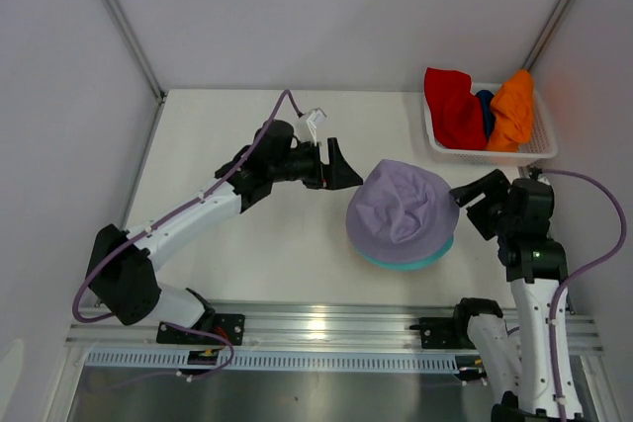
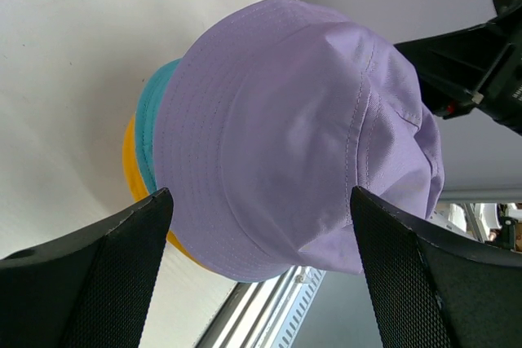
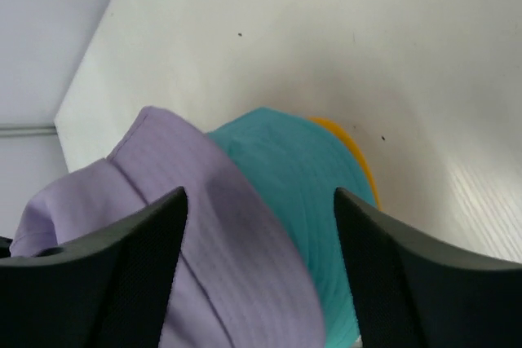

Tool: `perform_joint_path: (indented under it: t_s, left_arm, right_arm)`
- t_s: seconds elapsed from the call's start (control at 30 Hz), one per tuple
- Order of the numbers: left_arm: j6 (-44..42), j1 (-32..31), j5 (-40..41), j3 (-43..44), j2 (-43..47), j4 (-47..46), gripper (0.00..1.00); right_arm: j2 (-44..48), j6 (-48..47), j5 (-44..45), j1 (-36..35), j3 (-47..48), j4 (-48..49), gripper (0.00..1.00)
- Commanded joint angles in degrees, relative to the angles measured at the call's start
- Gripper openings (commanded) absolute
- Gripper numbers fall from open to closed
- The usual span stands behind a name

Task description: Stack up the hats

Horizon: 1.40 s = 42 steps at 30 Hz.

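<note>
A lavender hat (image 1: 401,207) sits on top of a teal hat (image 1: 410,260) in the middle of the table; a yellow hat (image 2: 130,160) lies at the bottom of that pile. The lavender hat (image 2: 294,128) sits askew, leaving the teal hat (image 3: 310,201) and yellow brim (image 3: 351,148) showing. My left gripper (image 1: 348,177) is open just left of the pile, empty. My right gripper (image 1: 463,203) is open just right of the pile, empty, its fingers (image 3: 122,283) either side of the lavender brim (image 3: 220,258). Red (image 1: 453,106), dark blue (image 1: 485,108) and orange (image 1: 511,111) hats lie in the basket.
A white mesh basket (image 1: 490,154) stands at the back right of the table, by the right wall. White walls close in the table at the back and on both sides. A metal rail (image 1: 326,323) runs along the near edge.
</note>
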<state>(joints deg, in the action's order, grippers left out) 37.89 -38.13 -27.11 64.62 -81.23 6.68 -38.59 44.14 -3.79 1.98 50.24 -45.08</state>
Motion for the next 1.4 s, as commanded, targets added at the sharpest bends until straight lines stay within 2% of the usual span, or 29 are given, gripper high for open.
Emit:
perform_joint_path:
  t_s: [0.0,0.07,0.13,0.27,0.33,0.37,0.43,0.47,0.53,0.57,0.6,0.83,1.07,1.2,1.3,1.37]
  left_arm:
    - [-1.3,-0.4,-1.5,1.4,0.8,-0.6,0.92]
    - [-1.2,-0.4,-1.5,1.3,0.9,-0.9,0.92]
    - [-1.0,-0.4,-1.6,0.8,1.0,-1.1,0.92]
    - [-0.8,-0.4,-1.5,0.9,1.1,-1.1,0.92]
    - [-0.6,-0.4,-1.5,0.9,1.0,-1.3,0.92]
    - [-0.3,-0.4,-1.5,0.8,0.9,-1.5,0.92]
    - [0.2,-0.4,-1.5,0.6,0.8,-2.3,0.92]
    - [0.5,-0.4,-1.5,0.4,0.8,-2.5,0.91]
    - [0.7,-0.4,-1.5,0.2,0.8,-2.7,0.91]
    - [0.9,-0.4,-1.4,-0.1,0.8,-2.7,0.91]
    - [1.0,-0.4,-1.4,-0.2,0.9,-2.8,0.92]
    - [1.7,-0.4,3.2,-2.8,2.4,0.4,0.91]
    - [5.3,-0.3,7.7,-8.8,6.1,-1.5,0.91]
    - [6.6,-0.4,6.2,-9.7,6.8,-1.8,0.91]
    - [13.2,-0.3,3.6,-13.9,8.0,-7.5,0.89]
    - [19.7,-0.5,3.0,-18.2,8.8,-16.0,0.86]
  right_arm:
    - [2.1,-0.1,-14.5,7.1,-5.0,8.3,0.7]
    - [2.8,1.9,-19.7,9.3,-7.3,10.4,0.61]
    - [3.0,2.6,-21.0,9.3,-8.9,12.0,0.56]
    - [3.8,4.0,-23.4,9.2,-9.5,13.5,0.55]
    - [3.8,3.9,-23.5,8.7,-9.9,13.5,0.51]
    - [3.8,3.8,-23.4,8.7,-10.1,13.4,0.44]
    - [3.9,3.8,-23.1,8.7,-10.2,12.8,0.38]
    - [4.0,3.8,-22.8,8.7,-10.4,12.7,0.27]
    - [4.2,4.1,-22.2,8.6,-10.3,12.5,0.16]
    - [4.2,4.2,-21.8,8.6,-10.2,12.3,0.02]
    - [4.2,4.1,-21.3,8.6,-10.1,11.6,0.0]
    - [4.9,1.6,-16.4,8.7,-13.3,8.6,0.0]
    - [14.2,-2.6,-8.3,8.1,-18.9,8.5,0.0]
    - [19.9,-4.1,-9.6,7.8,-20.8,10.8,0.0]
    - [20.7,-3.7,-11.8,7.3,-23.1,13.4,0.0]
    - [21.2,-3.2,-12.7,6.4,-24.4,15.4,0.0]
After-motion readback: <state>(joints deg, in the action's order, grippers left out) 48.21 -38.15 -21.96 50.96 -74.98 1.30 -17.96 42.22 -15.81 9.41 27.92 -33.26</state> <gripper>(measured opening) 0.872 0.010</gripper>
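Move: The purple hat, top of the stack, has its middle about 13 cm to the right hand's left, level with it fore and aft and some 3 cm lower; its near brim edge lies right by the open fingers. Under it the teal hat lies about 12 cm left, 2 cm back and 7 cm down; the yellow one 14 cm left, 1 cm back and 10 cm down. From the left hand, the purple hat is roughly 10 cm right, 3 cm back and 4 cm below. The purple hat's right-hand brim is pinched by the right hand, which first dips about 2 cm, eases in leftward while rolling some 10 degrees, and shuts. Keeping that grip, it pulls down about 4 cm and slightly back towards itself, rolling back and tipping its fingers up. Late on, the left hand, still wide open, sinks about 4 cm and backs off leftward. ##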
